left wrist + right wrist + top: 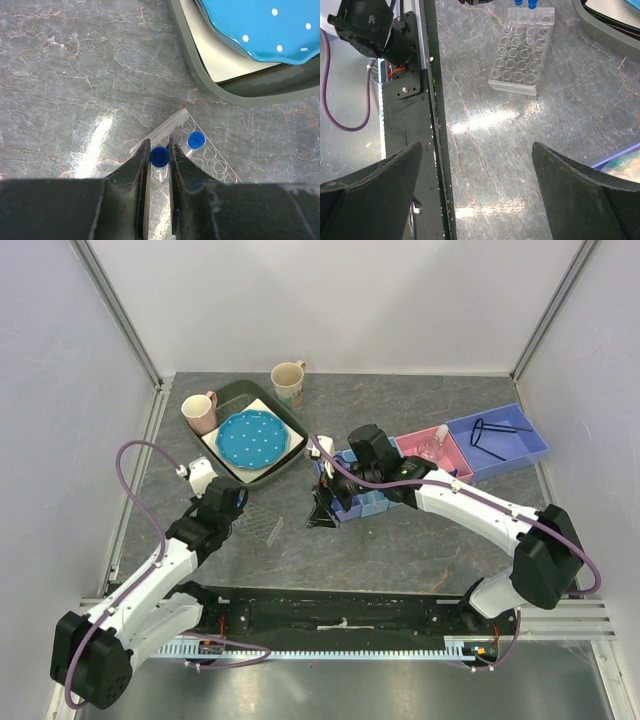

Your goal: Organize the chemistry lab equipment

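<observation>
My left gripper (159,144) is shut on a blue-capped clear tube (159,156) at the corner of a clear plastic rack (215,165). I cannot tell whether the tube rests in a hole. A second blue-capped tube (196,140) stands in the rack just to its right. In the top view the left gripper (243,505) is over the rack (263,524). My right gripper (322,512) hangs open a little to the rack's right; nothing is between its fingers (476,150). A black wire frame (500,430) lies in the far blue bin (535,445).
A grey tray (285,420) holding a blue dotted plate (250,438) sits behind the rack, with two mugs (200,412) (289,383) beside it. Small blue bins (362,502) and a pink bin (445,462) holding a clear piece lie under the right arm. The black front rail (432,125) runs below the right gripper.
</observation>
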Motion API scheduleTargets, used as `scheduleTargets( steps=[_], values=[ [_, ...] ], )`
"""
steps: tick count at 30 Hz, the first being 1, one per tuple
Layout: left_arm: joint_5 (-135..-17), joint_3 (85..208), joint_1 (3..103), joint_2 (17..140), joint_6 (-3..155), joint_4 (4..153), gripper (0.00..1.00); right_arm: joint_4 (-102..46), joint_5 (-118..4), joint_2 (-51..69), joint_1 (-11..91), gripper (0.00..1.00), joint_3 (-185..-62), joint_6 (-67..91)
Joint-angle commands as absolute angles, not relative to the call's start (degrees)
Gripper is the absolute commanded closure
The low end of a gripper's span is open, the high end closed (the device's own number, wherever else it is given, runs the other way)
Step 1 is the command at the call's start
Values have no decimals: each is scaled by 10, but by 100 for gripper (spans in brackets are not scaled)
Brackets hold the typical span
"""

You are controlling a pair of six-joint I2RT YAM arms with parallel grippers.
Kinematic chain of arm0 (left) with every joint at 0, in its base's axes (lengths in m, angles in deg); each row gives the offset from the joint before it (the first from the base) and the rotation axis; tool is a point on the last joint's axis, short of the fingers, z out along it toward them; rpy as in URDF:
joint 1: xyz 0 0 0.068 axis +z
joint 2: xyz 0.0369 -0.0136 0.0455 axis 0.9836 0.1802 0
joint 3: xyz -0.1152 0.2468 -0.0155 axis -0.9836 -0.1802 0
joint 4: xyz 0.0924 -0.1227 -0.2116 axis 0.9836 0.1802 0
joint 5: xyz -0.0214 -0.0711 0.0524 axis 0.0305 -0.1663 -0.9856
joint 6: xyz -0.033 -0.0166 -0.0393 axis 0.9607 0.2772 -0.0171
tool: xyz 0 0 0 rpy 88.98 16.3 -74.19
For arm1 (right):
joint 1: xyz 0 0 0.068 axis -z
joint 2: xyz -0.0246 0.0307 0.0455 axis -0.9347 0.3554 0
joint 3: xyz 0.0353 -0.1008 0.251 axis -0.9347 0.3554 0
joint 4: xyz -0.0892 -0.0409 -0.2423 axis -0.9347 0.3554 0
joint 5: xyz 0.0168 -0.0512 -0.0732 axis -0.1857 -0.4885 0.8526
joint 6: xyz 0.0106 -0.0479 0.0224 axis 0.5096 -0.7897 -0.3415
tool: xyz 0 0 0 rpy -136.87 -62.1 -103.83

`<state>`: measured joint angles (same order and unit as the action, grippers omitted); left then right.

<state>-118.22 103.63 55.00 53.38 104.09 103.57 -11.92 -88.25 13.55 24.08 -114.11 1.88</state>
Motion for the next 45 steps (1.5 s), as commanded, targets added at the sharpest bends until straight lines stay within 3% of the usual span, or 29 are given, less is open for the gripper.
scheduleTargets(
  steps=[1, 23, 32, 45],
  values=[
    [-1209, 1052, 531, 548, 1052, 1031, 95, -146, -897, 113, 246, 2, -1137, 24],
    [-1199, 1065, 512, 453, 1052, 1112, 96, -156, -902, 102, 258, 2, -1127, 32],
    [-1144, 1094, 470, 426, 969, 1076, 98, -155, -890, 96, 259, 2, -1117, 18],
    [-1200, 1081, 459, 556, 926, 940, 97, -149, -885, 104, 265, 2, -1121, 17]
  ],
)
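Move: The left hand still holds a blue-capped tube. The middle of the clear rack it is meant for lies about 2 cm back, 5 cm to the right and 8 cm below. One standing tube is roughly 2 cm ahead and 2 cm right, a second about 1 cm ahead and 1 cm right, both caps near the hand's height. The blue plate is some 16 cm ahead and 4 cm right. From the right hand, the rack is about 15 cm left, 1 cm back, 17 cm lower. Keep the left fingers shut on the tube's cap and draw it about 2 cm back while easing it up. Then swing it about 5 cm to the right over the rack, climbing further and turning the hand some 15 degrees clockwise. Finish by bringing it forward and down about 2 cm, to the right of the two standing tubes. ##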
